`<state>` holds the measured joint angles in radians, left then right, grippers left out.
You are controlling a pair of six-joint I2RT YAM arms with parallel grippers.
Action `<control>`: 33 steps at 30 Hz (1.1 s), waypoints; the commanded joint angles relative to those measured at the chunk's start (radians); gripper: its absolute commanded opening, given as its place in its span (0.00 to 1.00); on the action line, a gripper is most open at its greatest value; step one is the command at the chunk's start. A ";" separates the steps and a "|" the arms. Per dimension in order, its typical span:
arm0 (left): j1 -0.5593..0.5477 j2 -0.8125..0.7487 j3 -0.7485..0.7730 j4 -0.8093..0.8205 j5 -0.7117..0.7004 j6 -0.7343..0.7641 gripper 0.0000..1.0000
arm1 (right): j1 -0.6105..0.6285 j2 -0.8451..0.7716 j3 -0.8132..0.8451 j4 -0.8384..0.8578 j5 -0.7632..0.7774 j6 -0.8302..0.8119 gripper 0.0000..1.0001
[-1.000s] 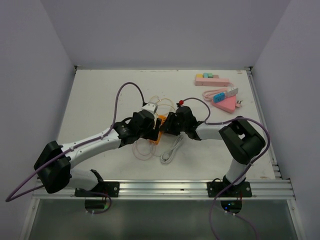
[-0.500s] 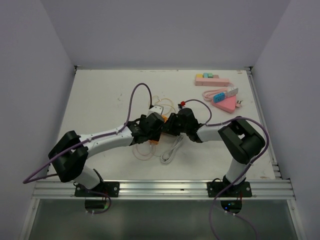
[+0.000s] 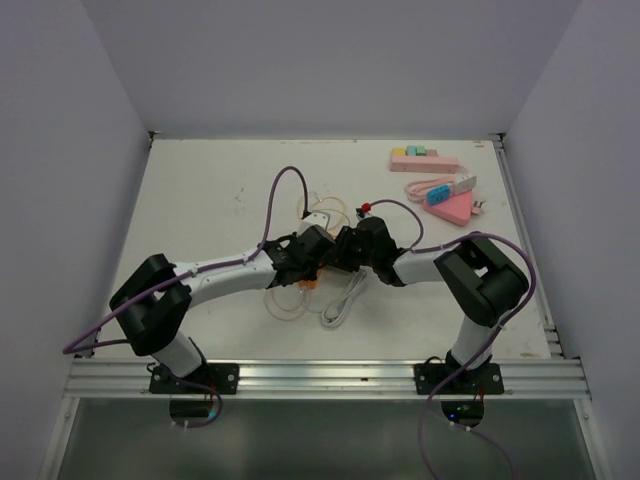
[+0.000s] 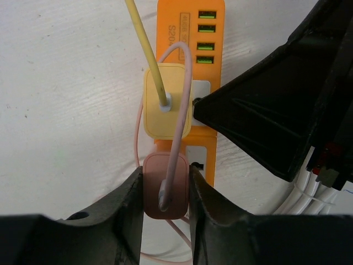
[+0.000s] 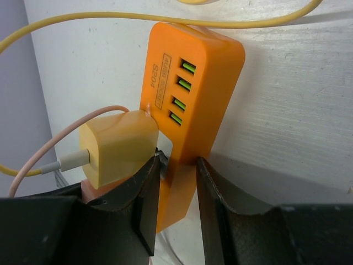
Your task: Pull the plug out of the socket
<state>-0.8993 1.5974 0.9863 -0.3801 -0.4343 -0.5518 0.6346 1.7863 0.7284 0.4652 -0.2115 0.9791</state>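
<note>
An orange power strip (image 4: 207,66) with green USB ports lies on the white table. A yellow plug (image 4: 167,107) and a pink plug (image 4: 165,187) sit in its sockets. My left gripper (image 4: 165,190) is shut on the pink plug, one finger on each side. My right gripper (image 5: 177,182) is shut on the orange power strip (image 5: 190,94), just below the yellow plug (image 5: 118,146). In the top view both grippers meet at the strip (image 3: 312,280), mid-table, and hide most of it.
Pink and yellow cables loop around the strip (image 3: 285,300). A white cable (image 3: 345,300) lies just in front. Pastel blocks (image 3: 425,158), a pink triangle (image 3: 450,210) and a small plug strip (image 3: 440,190) sit at the back right.
My left arm has swung right and folded in, bringing its gripper onto the pink plug at the strip. The right arm has barely moved.
</note>
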 commanded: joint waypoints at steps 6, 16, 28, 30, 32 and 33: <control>-0.006 -0.016 0.052 0.043 0.009 -0.045 0.00 | 0.004 0.073 -0.023 -0.146 0.079 -0.019 0.29; -0.003 -0.114 0.077 0.043 -0.050 -0.054 0.00 | 0.004 0.099 0.031 -0.359 0.208 -0.066 0.25; 0.132 -0.217 0.054 -0.011 -0.055 -0.042 0.00 | 0.005 0.108 0.020 -0.303 0.175 -0.077 0.27; 0.206 -0.263 0.043 -0.023 -0.061 -0.021 0.00 | 0.005 0.107 0.019 -0.293 0.159 -0.082 0.29; 0.265 -0.310 0.044 -0.049 -0.092 0.003 0.00 | 0.005 0.101 0.016 -0.281 0.155 -0.089 0.30; 0.287 -0.324 0.051 -0.060 -0.121 0.025 0.00 | 0.007 0.101 0.014 -0.278 0.155 -0.091 0.31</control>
<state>-0.6788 1.3613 1.0309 -0.4187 -0.4694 -0.5758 0.6441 1.8111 0.8032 0.3794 -0.1497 0.9741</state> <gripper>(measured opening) 0.364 0.307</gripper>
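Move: The pink plug is already between the left fingers, seated in the orange socket strip, whose middle lies about 3 cm ahead, 1 cm right and 4 cm below that hand. The yellow plug stands some 5 cm ahead, 1 cm right and slightly lower; the white cord bundle is roughly 8 cm right, 8 cm back and at table level. For the right hand, already gripping the strip's right edge, the pink plug is about 5 cm back, 3 cm left and 2 cm up. Keeping its pinch on the pink plug, the left hand first holds still, then pulls it nearly straight up out of the strip for about 7 cm and sweeps it left and forward away from the socket, ending some 10 cm higher while the wrist turns roughly 15 degrees counter-clockwise and the fingers tip up a little. The right hand holds the strip by its right edge beside the yellow plug, its fingers staying closed there as it creeps forward about 1.5 cm. ##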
